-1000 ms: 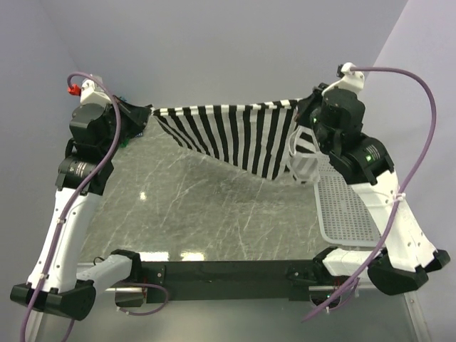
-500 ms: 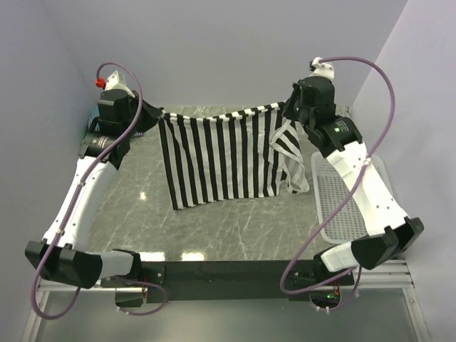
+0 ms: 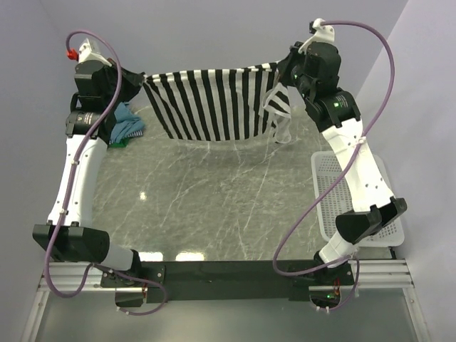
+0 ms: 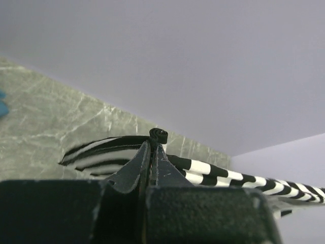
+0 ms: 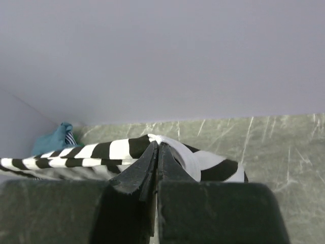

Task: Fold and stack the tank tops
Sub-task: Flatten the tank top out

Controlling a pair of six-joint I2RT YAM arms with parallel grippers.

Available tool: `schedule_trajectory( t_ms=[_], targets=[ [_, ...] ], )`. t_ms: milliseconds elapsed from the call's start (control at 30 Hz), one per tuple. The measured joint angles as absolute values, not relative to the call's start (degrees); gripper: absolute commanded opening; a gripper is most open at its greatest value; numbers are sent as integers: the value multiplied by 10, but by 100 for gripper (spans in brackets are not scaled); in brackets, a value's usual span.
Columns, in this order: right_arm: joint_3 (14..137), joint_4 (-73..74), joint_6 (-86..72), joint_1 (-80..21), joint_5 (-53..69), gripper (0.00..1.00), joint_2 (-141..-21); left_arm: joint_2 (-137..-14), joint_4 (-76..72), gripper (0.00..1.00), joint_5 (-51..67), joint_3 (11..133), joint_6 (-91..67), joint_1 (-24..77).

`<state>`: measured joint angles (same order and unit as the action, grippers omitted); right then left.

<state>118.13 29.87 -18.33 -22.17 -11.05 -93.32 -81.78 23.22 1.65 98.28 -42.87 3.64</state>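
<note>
A black-and-white striped tank top [image 3: 210, 100] hangs stretched in the air between my two grippers near the back wall. My left gripper [image 3: 142, 77] is shut on its left corner, the pinched hem [image 4: 158, 136] showing above the fingertips. My right gripper [image 3: 279, 70] is shut on the right corner [image 5: 155, 140], with the straps [image 3: 279, 107] dangling below it. Other tank tops, teal-blue and green, lie bunched in a pile [image 3: 127, 125] at the back left, also seen in the right wrist view [image 5: 53, 140].
A white lattice basket [image 3: 349, 196] stands at the right edge of the marbled table [image 3: 214, 199], partly under my right arm. Walls close in at the back and on both sides.
Both grippers moved back, carrying the striped tank top through the air so it now hangs taut high near the back wall. The pile at the back left came into view.
</note>
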Motion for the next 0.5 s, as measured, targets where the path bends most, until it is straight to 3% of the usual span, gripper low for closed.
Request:
schedule_trajectory(
  t_ms=[200,500],
  targets=[
    [1126,288,-181,-218,-93,0,-907,-801,235,1,28,947,-432,34],
    [993,295,-183,-240,-61,0,-768,-653,241,1,48,877,-432,36]
  ],
)
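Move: The bare middle of the table lies some 12 cm back and 45 cm below the raised hands: about 21 cm right of the left hand, 14 cm left of the right. The held tank top hangs between them, its middle some 18 cm right of the left hand, 19 cm left of the right, about 12 cm down and slightly back. The folded pile is 12 cm ahead, 16 cm left of the left hand; the basket 16 cm back, 29 cm right of the right hand, both on the table. Back towards the base, gathering speed, both arms sweep the stretched tank top about 8 cm while keeping their closed pinch on its two upper corners. Both dip first: the left then climbs to finish a little higher, fingers tipping up slightly, while the right stays some 2 cm lower and turns about 5 degrees counter-clockwise. ##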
